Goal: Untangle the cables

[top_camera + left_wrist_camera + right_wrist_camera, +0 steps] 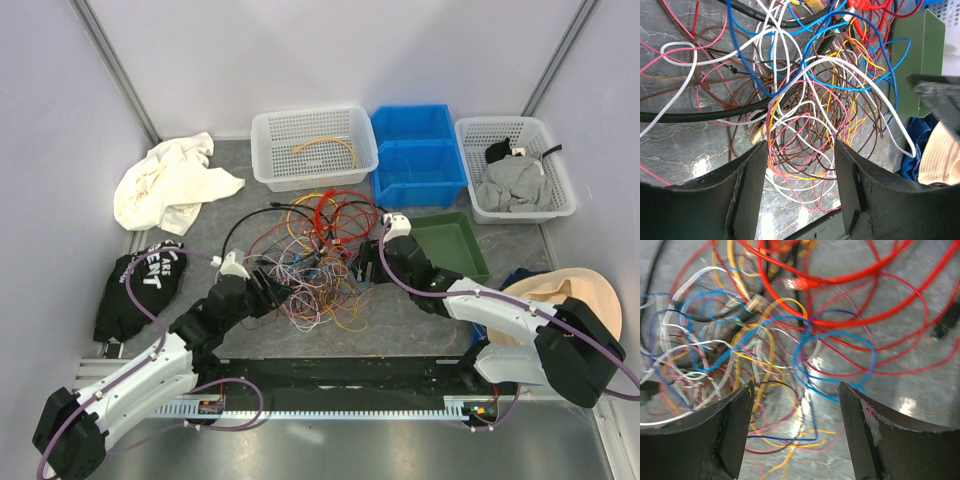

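Observation:
The cables (315, 255) lie in one tangled heap of red, orange, yellow, blue, white, pink, brown and black wire in the middle of the table. My left gripper (272, 290) sits at the heap's left side. In its wrist view the left gripper (800, 175) is open, and loops of pink, white, yellow and brown cable (805, 150) lie on the table between the fingers, unpinched. My right gripper (363, 272) is at the heap's right side. The right gripper (796, 425) is open above blue, yellow and pink strands (805, 435), with red loops (865, 315) beyond.
At the back stand a white basket (270, 160) holding a yellow cable, blue bins (418, 160), and a white basket (560, 195) with grey cloth. A green tray (450, 240) lies right of the heap. A white cloth (170, 185) and black cloth (140, 285) lie left; a beige hat (570, 290) lies right.

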You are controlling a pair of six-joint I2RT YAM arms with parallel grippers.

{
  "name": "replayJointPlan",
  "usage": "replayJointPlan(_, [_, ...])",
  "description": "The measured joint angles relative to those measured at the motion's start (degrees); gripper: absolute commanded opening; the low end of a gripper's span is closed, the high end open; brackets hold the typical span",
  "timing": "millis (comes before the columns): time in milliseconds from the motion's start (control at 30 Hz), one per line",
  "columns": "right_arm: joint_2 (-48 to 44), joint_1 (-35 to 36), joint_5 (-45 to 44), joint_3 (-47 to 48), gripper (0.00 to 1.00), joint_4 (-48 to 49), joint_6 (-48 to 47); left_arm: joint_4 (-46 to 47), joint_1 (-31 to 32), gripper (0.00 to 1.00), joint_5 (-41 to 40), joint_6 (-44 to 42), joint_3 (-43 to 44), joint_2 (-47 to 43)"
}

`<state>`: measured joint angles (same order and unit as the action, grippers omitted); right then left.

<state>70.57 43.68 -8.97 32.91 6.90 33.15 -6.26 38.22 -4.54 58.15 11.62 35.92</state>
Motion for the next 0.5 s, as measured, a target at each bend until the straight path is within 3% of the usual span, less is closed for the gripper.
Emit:
replayJointPlan(233, [1.3,-0.1,-0.7,-1.9,0.76,5.0,-0.4,-0.9,0.0,0.61,0.1,0.1,0.0,0.5])
replayJointPlan(500, [13.8,-0.1,-4.3,2.3,0.71,8.8,-3.2,-2.8,0.0,0.61,0.1,0.3,0.0,-2.8])
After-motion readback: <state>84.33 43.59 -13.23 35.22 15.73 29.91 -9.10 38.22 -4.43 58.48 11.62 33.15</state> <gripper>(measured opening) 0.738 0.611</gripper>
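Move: The blue cable loop in front of the right hand's open fingers lies about 4 cm ahead and some 8 cm below. The red cable coil is centred roughly 13 cm ahead and 1 cm left of that hand. The brown-and-white tangle is about 11 cm left and 3 cm back; the green tray sits 24 cm right and 3 cm ahead. From the left hand the blue loop is 8 cm ahead, 21 cm right, 6 cm down. The right hand sinks about 4 cm and reaches 3 cm forward towards the blue cable loop, fingers staying open. ##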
